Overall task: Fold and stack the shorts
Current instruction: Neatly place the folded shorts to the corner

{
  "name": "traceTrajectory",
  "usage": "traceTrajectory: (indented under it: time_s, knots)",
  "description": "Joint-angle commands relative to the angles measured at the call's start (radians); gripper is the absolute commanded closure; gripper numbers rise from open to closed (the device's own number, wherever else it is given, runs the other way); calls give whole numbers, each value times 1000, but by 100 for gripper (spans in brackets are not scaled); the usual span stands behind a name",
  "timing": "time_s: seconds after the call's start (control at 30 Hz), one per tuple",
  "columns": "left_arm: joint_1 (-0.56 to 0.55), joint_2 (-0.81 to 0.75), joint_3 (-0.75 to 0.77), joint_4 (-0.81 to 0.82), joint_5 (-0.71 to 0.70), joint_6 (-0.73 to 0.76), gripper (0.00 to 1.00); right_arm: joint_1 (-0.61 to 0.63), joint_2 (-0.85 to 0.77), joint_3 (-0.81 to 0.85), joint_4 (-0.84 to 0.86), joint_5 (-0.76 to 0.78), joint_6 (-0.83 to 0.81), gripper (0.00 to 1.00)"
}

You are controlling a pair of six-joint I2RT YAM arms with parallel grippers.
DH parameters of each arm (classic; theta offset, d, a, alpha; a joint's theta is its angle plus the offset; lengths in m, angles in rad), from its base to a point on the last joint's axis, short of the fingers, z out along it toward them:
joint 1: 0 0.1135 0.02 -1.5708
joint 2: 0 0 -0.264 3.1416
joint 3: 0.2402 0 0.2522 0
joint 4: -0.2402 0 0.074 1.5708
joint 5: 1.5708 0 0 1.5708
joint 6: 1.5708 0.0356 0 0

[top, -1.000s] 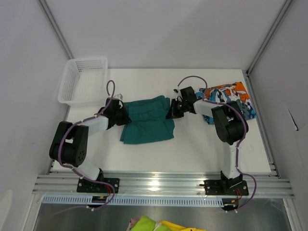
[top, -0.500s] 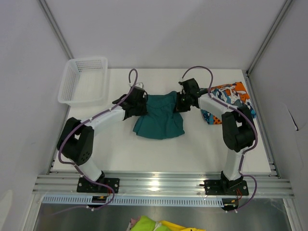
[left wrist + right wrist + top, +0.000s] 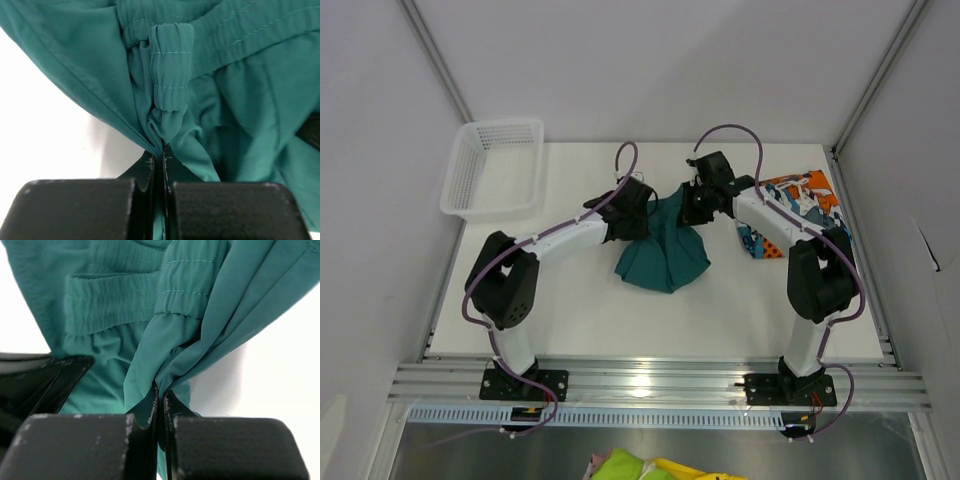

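The plain dark teal-green shorts (image 3: 665, 250) hang bunched between my two grippers above the middle of the white table. My left gripper (image 3: 638, 212) is shut on the waistband's left end (image 3: 167, 90). My right gripper (image 3: 698, 206) is shut on the right end (image 3: 170, 340). The two grippers are close together, so the cloth sags in folds with its lower part on the table. The patchwork orange, teal and white shorts (image 3: 800, 205) lie crumpled at the table's right edge, partly behind my right arm.
A white plastic mesh basket (image 3: 492, 168) stands at the table's back left corner. Metal frame posts run along both sides. Yellow-green cloth (image 3: 640, 467) lies below the table's front rail.
Both grippers have moved right, the left one farther, and up with the teal-green shorts, which went from spread flat to a bunched, hanging shape further right.
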Motion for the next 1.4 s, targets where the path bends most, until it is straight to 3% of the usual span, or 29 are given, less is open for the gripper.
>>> traceTrajectory:
  time_s: [0.0,0.33,0.8,0.97,1.17,1.37]
  knots:
    - [-43,1,98,28,13,-51,100,-68,-72,70,-51,9,-25,100]
    - [-181,127,267,199,59,-122,100,-330,-184,103,-135,-48,-33,100]
    - [-271,538,772,395,178,-159,100,-687,-185,187,-198,-104,-48,100]
    - [-273,667,948,443,192,-153,100,-760,-162,135,-109,-161,-25,100]
    - [-270,722,971,555,166,-162,100,-813,-93,155,-43,-204,18,100]
    - [-268,776,1020,555,163,-186,100,-816,-3,186,-23,-181,42,100]
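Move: Both hands already hold the green shorts, whose hanging body lies roughly 6 cm inward of each hand: some 3 cm back from and 6 cm below the right, level with and 3 cm below the left. The folded patterned shorts are the goal: about 33 cm to the right of the right hand, 5 ahead, 10 below, and about 45 cm to the right of the left, 7 ahead, 7 below. Both hands keep their pinch and sweep about 33 cm right, over the patterned shorts, rising, then sinking slightly. ##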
